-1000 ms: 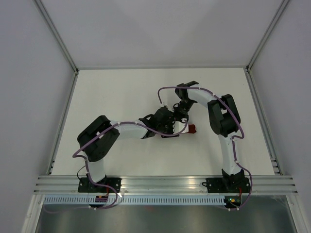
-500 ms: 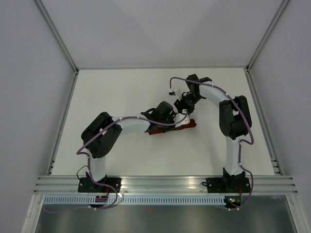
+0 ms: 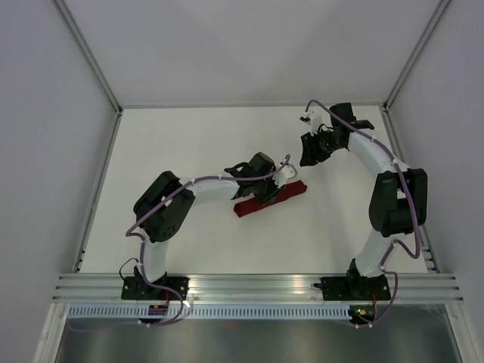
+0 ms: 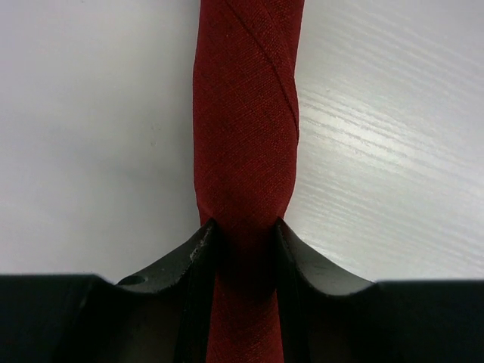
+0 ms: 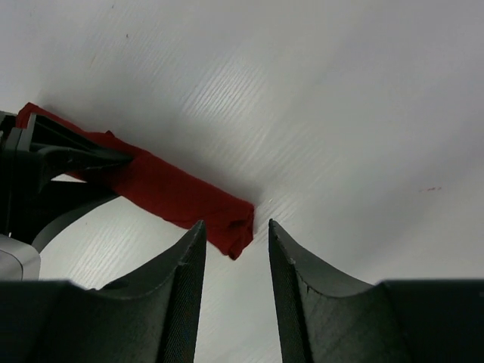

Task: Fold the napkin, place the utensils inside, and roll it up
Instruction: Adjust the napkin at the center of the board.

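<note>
The napkin (image 3: 291, 193) lies on the white table as a tight dark red roll, slanting from lower left to upper right. My left gripper (image 3: 270, 185) is shut on the middle of the roll; in the left wrist view both fingers press the napkin (image 4: 246, 113) at its waist, around the left gripper (image 4: 244, 227). My right gripper (image 3: 308, 151) hangs open, apart from the roll and beyond its right end. In the right wrist view the napkin's end (image 5: 227, 223) shows behind the open right gripper (image 5: 235, 224). The utensils are hidden.
White walls (image 3: 76, 68) enclose the table (image 3: 189, 144) on the left, far and right sides. A metal rail (image 3: 257, 283) runs along the near edge, by the arm bases. A purple cable (image 3: 318, 110) loops off the right wrist.
My right gripper opened, let go of the roll's end and drew back up and to the right. My left gripper closed on the roll, which now shows at full length.
</note>
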Action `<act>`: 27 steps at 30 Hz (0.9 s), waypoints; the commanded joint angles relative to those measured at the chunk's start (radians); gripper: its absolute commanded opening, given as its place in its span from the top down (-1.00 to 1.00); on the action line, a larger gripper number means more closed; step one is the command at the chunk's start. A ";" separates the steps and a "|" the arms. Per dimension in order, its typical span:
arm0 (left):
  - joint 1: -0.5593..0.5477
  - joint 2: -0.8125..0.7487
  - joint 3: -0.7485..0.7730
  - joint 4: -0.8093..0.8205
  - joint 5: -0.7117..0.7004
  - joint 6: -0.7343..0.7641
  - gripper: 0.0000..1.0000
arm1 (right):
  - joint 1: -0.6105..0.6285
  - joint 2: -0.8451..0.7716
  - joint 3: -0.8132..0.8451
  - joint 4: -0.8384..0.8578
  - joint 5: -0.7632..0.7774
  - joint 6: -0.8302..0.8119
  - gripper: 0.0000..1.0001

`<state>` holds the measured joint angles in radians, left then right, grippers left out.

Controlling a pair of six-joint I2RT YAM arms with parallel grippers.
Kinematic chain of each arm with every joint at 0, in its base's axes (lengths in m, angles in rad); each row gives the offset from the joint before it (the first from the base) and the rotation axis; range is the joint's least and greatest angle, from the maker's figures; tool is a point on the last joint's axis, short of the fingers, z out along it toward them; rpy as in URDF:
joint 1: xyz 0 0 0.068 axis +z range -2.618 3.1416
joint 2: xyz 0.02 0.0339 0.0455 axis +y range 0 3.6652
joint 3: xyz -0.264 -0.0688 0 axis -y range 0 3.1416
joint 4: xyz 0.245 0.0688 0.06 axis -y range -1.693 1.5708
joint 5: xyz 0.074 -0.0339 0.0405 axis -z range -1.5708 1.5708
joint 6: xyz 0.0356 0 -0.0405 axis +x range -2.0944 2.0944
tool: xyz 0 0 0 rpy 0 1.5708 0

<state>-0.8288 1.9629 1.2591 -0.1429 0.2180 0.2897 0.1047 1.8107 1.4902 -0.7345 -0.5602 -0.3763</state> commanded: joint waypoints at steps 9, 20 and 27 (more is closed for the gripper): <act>-0.001 0.074 0.117 -0.084 -0.048 -0.371 0.21 | 0.009 0.030 -0.073 -0.074 0.025 0.100 0.23; -0.007 0.120 0.157 -0.100 -0.115 -0.552 0.21 | 0.026 0.102 -0.154 -0.069 0.062 0.092 0.57; -0.015 0.146 0.206 -0.087 -0.131 -0.641 0.17 | 0.073 0.182 -0.113 -0.003 0.138 0.152 0.61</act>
<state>-0.8337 2.0735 1.4223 -0.2005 0.1162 -0.2478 0.1566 1.9686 1.3361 -0.7757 -0.4831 -0.2836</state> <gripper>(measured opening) 0.402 0.201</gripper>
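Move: The left hand still pinches the rolled napkin near its middle; the napkin's right end lies about 9 cm to this hand's right and 3 cm farther out, and its left end some 10 cm to the left and 4 cm nearer the base. From the free right hand, that right end is roughly 6 cm back, hardly to either side, and 11 cm below; the napkin's left end is about 13 cm back and 19 cm to the left. Keeping its pinch on the rolled napkin, the left hand swivels it counter-clockwise by some 25 degrees on the board while easing about 3 cm right and a little forward. The right hand comes down about 11 cm and back 6 or 7 towards the napkin's right end, tipping to point more steeply down and closing its fingers from half open to a narrow gap, empty beside the roll. ##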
